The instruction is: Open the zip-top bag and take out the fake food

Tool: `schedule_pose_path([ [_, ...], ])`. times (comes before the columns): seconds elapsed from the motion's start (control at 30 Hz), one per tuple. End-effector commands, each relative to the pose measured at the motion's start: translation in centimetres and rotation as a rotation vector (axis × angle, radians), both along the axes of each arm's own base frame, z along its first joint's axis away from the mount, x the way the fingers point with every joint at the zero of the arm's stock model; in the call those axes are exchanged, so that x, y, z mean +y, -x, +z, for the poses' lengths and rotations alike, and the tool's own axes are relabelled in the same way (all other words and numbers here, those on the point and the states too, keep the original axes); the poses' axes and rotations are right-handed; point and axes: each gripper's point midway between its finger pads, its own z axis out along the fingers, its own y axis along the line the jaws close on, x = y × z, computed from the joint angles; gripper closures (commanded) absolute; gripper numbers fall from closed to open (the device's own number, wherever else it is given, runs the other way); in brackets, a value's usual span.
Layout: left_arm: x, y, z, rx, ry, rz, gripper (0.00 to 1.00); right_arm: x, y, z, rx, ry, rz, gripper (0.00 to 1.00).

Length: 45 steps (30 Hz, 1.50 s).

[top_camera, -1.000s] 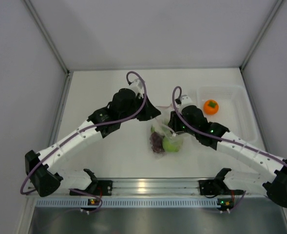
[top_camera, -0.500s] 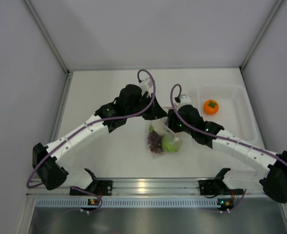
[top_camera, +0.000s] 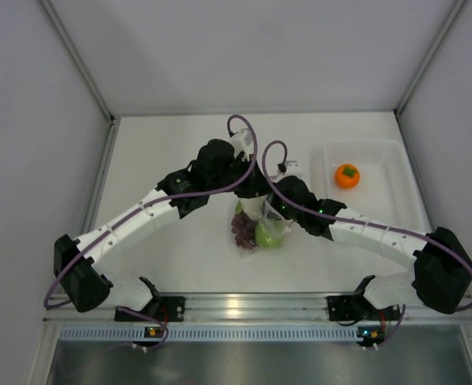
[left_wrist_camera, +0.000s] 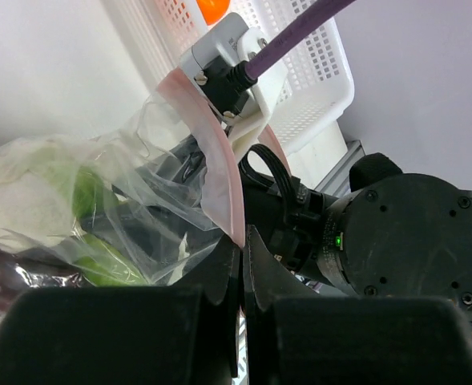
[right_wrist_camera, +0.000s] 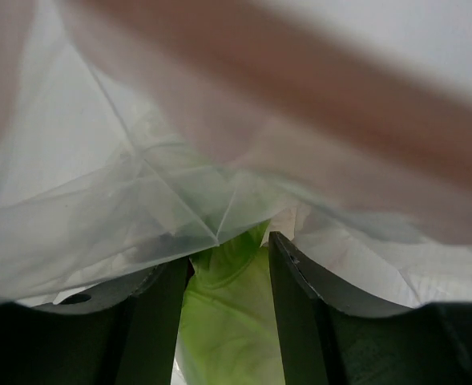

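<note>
The zip-top bag (top_camera: 256, 224) is a clear pouch on the table, its pink zip strip (left_wrist_camera: 219, 172) lifted. My left gripper (left_wrist_camera: 241, 245) is shut on that strip's edge and holds the mouth up. My right gripper (right_wrist_camera: 229, 245) is pushed into the mouth, plastic film draped over it. Its jaws stand apart, with a pale green leafy piece (right_wrist_camera: 227, 321) of the fake food between the fingers. From above, the dark grape bunch (top_camera: 240, 232) and a green piece (top_camera: 268, 235) show through the bag. An orange fruit (top_camera: 347, 175) lies in the tray.
A rigid clear tray (top_camera: 396, 200) stands at the right, seen as a white gridded wall (left_wrist_camera: 308, 72) from the left wrist. Both arms meet over the bag in mid-table. Grey walls close in the sides and back.
My right arm has moved left and down into the bag's mouth, its jaws widening. The bag has shifted slightly left. My left gripper keeps its hold on the strip.
</note>
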Motion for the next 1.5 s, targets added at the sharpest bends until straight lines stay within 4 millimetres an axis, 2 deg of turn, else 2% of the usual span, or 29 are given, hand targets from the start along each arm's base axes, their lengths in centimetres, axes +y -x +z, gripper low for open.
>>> schedule_pose_path([
  [0.0, -0.8, -0.2, 3.0, -0.070, 0.071, -0.017, 1.00, 1.5, -1.4, 1.8, -0.068, -0.032, -0.017, 0.54],
  [0.37, -0.4, 0.0, 3.2, -0.085, 0.071, -0.017, 1.00, 2.1, -2.5, 2.4, -0.133, -0.030, -0.001, 0.86],
  [0.4, -0.4, -0.1, 3.2, -0.088, 0.069, -0.015, 1.00, 2.1, -2.6, 2.5, -0.138, -0.033, 0.000, 0.90],
  [0.43, -0.3, -0.1, 3.1, -0.089, 0.064, -0.010, 1.00, 2.0, -2.5, 2.5, -0.141, -0.032, 0.004, 1.00],
  [0.6, 0.2, -0.4, 3.2, -0.106, 0.060, 0.017, 1.00, 1.6, -2.2, 3.6, -0.180, -0.035, 0.021, 1.00],
  [0.87, 1.7, -1.6, 2.5, -0.120, 0.031, 0.125, 1.00, -0.3, -1.3, 7.2, -0.278, -0.033, 0.048, 1.00],
  [1.17, 2.1, -2.4, 1.8, -0.096, 0.021, 0.188, 1.00, -0.8, -0.1, 10.4, -0.309, -0.023, 0.112, 1.00],
  [1.2, 2.3, -2.7, 1.7, -0.103, 0.015, 0.210, 1.00, -1.0, 0.0, 11.3, -0.324, -0.030, 0.114, 1.00],
  [1.33, 3.5, -3.3, 1.5, -0.119, -0.001, 0.277, 1.00, -2.1, 0.7, 12.6, -0.340, -0.013, 0.119, 1.00],
  [1.47, 4.1, -3.5, 1.7, -0.131, -0.003, 0.303, 1.00, -3.5, 1.3, 12.7, -0.331, 0.041, 0.116, 1.00],
])
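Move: Inside the open bag, the white vegetable with green leaves lies right off the right hand's parted fingers, about 1 cm ahead, 3 cm to the left and 2 cm lower. From the right hand, the grapes sit roughly 1 cm back, 5 cm left and 9 cm down; the round green piece is some 3 cm back, straight below by 9 cm. From the left hand, gripping the zip edge, the vegetable is about 4 cm ahead, 3 cm left and 17 cm below. Easing about 1 cm forward, the right hand shuts its fingers on the vegetable's green leaf, then lifts some 8 cm towards the bag's mouth, drawing to the right and a little back while its fingertips tilt up about 15 degrees. The left hand keeps its pinch on the zip edge and, late on, swings forward and left, turning counter-clockwise. ##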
